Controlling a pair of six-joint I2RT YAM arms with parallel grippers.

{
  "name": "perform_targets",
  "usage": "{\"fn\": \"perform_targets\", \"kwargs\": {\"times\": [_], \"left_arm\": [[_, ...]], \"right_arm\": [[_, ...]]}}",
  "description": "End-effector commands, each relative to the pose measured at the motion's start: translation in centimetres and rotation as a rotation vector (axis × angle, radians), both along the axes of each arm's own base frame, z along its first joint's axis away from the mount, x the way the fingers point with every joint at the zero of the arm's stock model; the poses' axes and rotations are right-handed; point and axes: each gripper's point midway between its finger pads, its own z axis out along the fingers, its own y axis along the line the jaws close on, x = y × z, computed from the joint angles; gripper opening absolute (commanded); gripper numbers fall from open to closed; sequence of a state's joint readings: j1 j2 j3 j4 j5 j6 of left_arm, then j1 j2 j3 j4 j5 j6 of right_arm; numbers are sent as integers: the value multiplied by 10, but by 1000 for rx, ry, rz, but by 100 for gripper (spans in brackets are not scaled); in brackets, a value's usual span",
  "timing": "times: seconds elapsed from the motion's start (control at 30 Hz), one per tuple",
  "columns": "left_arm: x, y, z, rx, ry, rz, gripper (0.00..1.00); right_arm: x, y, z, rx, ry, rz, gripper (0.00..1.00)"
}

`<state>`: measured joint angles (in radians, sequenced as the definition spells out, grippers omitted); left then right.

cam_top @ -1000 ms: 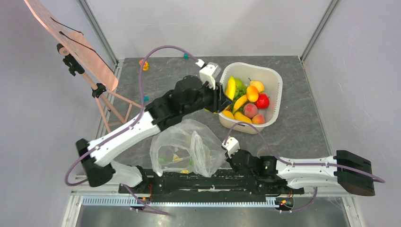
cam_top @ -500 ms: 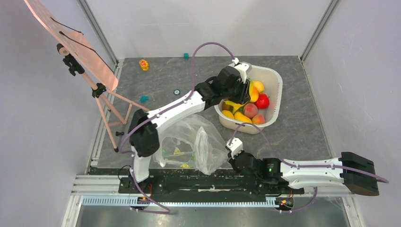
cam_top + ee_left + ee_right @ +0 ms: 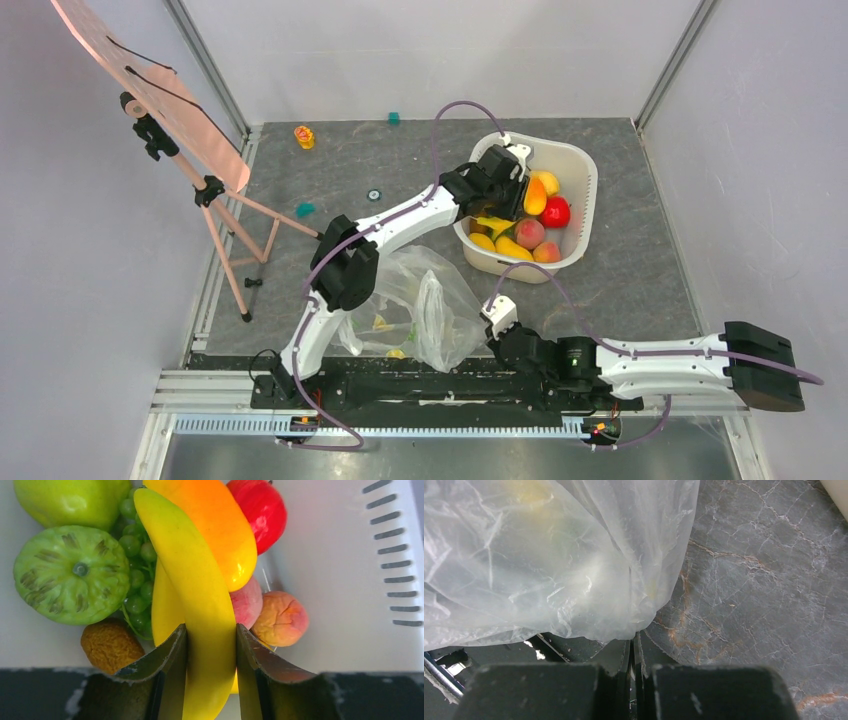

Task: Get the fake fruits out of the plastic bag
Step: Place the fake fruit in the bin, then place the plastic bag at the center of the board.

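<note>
In the left wrist view my left gripper (image 3: 210,627) is shut on a yellow banana (image 3: 200,580), held just above the pile of fake fruits in the white basin (image 3: 350,580). Below it lie a bumpy green fruit (image 3: 70,575), green grapes (image 3: 135,555), an orange-yellow fruit (image 3: 220,525), a red fruit (image 3: 260,510) and a peach (image 3: 282,620). From above, the left gripper (image 3: 505,195) hangs over the basin's (image 3: 585,165) left half. The crinkly plastic bag (image 3: 420,310) lies near the front edge. My right gripper (image 3: 487,325) is shut on the bag's (image 3: 549,560) lower right edge.
A pink board on an easel (image 3: 150,90) stands at the left. Small blocks lie on the grey marbled table (image 3: 640,280): a yellow one (image 3: 303,136), a teal one (image 3: 394,118) and another teal one (image 3: 305,209). Yellow and green spots show through the bag.
My left arm has swung right from the basin's left rim to over the fruit pile, still holding the banana. The right gripper has stayed on the bag.
</note>
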<state>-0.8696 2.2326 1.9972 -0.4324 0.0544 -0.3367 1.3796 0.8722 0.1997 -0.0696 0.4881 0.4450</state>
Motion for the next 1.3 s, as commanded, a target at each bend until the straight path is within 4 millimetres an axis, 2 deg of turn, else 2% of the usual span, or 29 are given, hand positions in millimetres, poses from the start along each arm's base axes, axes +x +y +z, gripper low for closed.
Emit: {"fn": "perform_targets", "kwargs": {"times": [0.0, 0.07, 0.13, 0.3, 0.4, 0.47, 0.6, 0.67, 0.77, 0.83, 0.93, 0.97, 1.07, 1.1, 1.27], "left_arm": [[6, -2, 10, 9, -52, -17, 35], [7, 2, 8, 21, -50, -9, 40], [6, 4, 7, 29, -46, -16, 52], [6, 12, 17, 43, -69, -8, 71], [6, 17, 28, 36, -76, -5, 75], [6, 20, 42, 22, -90, -3, 78], [-2, 25, 100, -59, -143, -10, 84], [-9, 28, 145, -126, -183, -23, 91], [-22, 40, 207, -212, -225, -16, 96], [-37, 50, 255, -281, -263, -29, 99], [-63, 71, 309, -370, -305, -53, 100], [-72, 77, 321, -394, -314, -61, 100], [-101, 103, 355, -462, -347, -86, 100], [-113, 114, 369, -492, -369, -90, 100], [-156, 157, 403, -607, -417, -101, 100]], "right_arm": [[3, 0, 6, 31, -16, -32, 0], [4, 1, 8, 42, -18, -35, 0], [4, 2, 10, 47, -21, -35, 0], [4, 1, 11, 48, -21, -38, 0], [4, 1, 12, 46, -21, -37, 0], [5, 1, 14, 51, -25, -41, 0], [7, 1, 18, 58, -37, -50, 0], [9, -1, 19, 52, -45, -55, 0], [12, -4, 22, 31, -63, -66, 0], [15, -6, 28, 17, -84, -74, 0], [21, -2, 43, 1, -131, -56, 0], [22, 1, 50, -3, -145, -45, 0], [27, 14, 84, 0, -191, -13, 0], [28, 21, 102, 23, -211, -1, 0], [27, 38, 191, 231, -287, 39, 0]]}}
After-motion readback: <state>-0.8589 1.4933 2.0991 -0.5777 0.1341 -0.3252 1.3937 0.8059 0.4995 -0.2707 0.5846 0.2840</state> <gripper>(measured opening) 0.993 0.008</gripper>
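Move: The left hand holds the banana low over the bin's pile: the lower banana lies almost straight beneath its fingers, some 4 cm down. The green pepper is about 4 cm ahead and 4 cm left of the hand, the orange mango 3 cm ahead and 5 cm right, the tomato level with it and 9 cm right. From the right hand, already pinching the plastic bag's edge, the lower banana lies roughly 25 cm ahead and 4 cm right, slightly above. Left fingers open wide, release the banana, rise some 40 cm, back-left; right lifts the bag's edge about 10 cm. ##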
